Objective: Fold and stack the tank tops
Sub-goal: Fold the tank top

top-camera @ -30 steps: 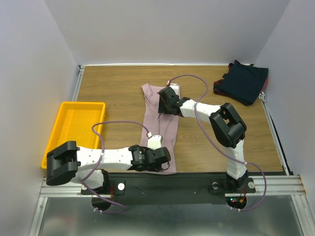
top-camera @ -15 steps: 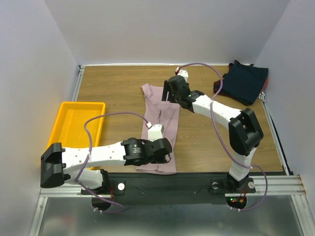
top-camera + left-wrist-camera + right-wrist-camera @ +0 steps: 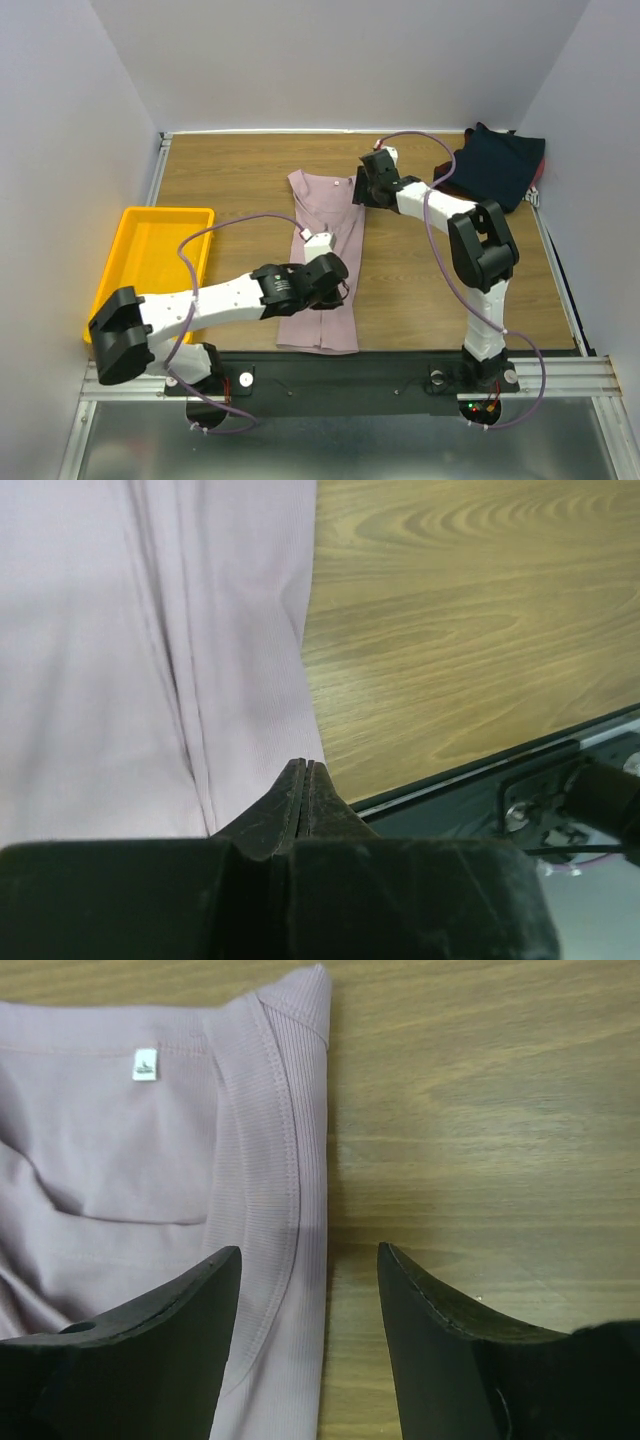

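Note:
A dusty pink tank top (image 3: 322, 318) lies as a long narrow strip down the middle of the table, neck end far. My left gripper (image 3: 340, 290) is raised over the right side of its near half. In the left wrist view the gripper (image 3: 305, 766) is shut, with no pink cloth (image 3: 140, 660) showing between its jaws. My right gripper (image 3: 362, 192) is at the top's far right corner. Its jaws (image 3: 310, 1260) are open astride the ribbed strap edge of the pink top (image 3: 150, 1160). Dark navy tank tops (image 3: 495, 165) lie in a heap at the far right corner.
A yellow tray (image 3: 165, 211) sits at the left side of the table. White walls close the table on the left, back and right. A black rail (image 3: 380, 362) runs along the near edge, also seen in the left wrist view (image 3: 470, 770).
My right gripper moved from over the pink top's upper middle to its far right corner. My left gripper moved away from the near hem, farther up the top's right side.

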Tool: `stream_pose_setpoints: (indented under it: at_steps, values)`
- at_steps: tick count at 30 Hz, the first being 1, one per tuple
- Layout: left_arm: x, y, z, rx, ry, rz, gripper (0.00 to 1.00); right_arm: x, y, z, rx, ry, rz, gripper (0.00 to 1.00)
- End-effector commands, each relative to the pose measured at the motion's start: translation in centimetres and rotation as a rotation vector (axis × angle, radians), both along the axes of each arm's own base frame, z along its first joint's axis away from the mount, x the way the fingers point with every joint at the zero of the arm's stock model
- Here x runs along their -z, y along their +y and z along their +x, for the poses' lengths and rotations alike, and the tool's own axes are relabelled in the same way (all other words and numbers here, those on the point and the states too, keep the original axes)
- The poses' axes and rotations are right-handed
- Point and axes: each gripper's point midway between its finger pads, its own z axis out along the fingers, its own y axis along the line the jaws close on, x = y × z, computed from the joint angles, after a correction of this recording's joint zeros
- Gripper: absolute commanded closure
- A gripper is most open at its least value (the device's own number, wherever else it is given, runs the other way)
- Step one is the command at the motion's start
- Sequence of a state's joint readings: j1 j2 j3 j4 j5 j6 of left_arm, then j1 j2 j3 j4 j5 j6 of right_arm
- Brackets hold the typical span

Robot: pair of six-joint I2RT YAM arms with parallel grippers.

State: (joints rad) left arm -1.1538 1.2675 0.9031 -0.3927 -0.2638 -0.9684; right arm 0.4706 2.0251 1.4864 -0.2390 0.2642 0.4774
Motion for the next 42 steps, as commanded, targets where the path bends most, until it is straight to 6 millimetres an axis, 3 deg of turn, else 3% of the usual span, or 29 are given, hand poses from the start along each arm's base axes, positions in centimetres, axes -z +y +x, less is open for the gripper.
stream_pose_setpoints:
  at_steps: [1, 5, 12, 17, 19, 28, 42]
  values:
    - [1.4, -2.7, -0.3, 0.136, 0.002, 0.017, 1.00, -0.4, 1.0, 2.0, -0.032, -0.023, 0.023, 0.40]
    - [3.1, -4.1, -1.3, 0.204, 0.017, 0.049, 1.00, 0.9, 0.5, 2.7, -0.005, -0.012, 0.004, 0.50]
    - [5.9, -5.7, -4.4, 0.320, 0.035, 0.146, 1.00, 2.3, 0.0, 3.0, 0.016, 0.004, -0.019, 0.54]
    - [7.4, -5.6, -6.6, 0.358, 0.043, 0.238, 0.81, 2.8, -0.3, 3.4, 0.024, 0.005, -0.035, 0.66]
    - [7.1, -5.8, -6.6, 0.354, 0.024, 0.248, 0.73, 2.8, -0.4, 3.6, 0.026, 0.000, -0.040, 0.69]
    - [6.6, -5.3, -6.4, 0.329, -0.056, 0.393, 0.54, 3.0, -0.1, 3.9, 0.017, 0.003, -0.037, 0.75]
    - [9.3, -4.8, -5.9, 0.318, -0.074, 0.515, 0.53, 3.5, -0.1, 3.7, 0.012, 0.013, -0.037, 0.78]
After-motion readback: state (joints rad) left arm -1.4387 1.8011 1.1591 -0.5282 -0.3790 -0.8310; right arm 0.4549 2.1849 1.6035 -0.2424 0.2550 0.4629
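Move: Below, behind and to the right of the left hand is the tank top's near right hem corner, about 7 cm back, 4 cm right and 12 cm down; the near left hem corner is level with that corner, some 16 cm to its left. For the right hand, the shirt's right edge beside the armhole lies about 2 cm ahead and 5 cm below, with the right shoulder tip roughly 8 cm beyond that spot and the neck label 8 cm ahead, 7 cm left of the hand. Sinking about 11 cm while drawing back some 7 cm and sliding 5 cm right, the left hand comes down to the near right hem corner, its fingers opening to about half and steepening as the wrist turns clockwise. The right hand lowers 4 cm and eases slightly forward onto the right edge by the armhole, closes, pinches the fabric and holds. ##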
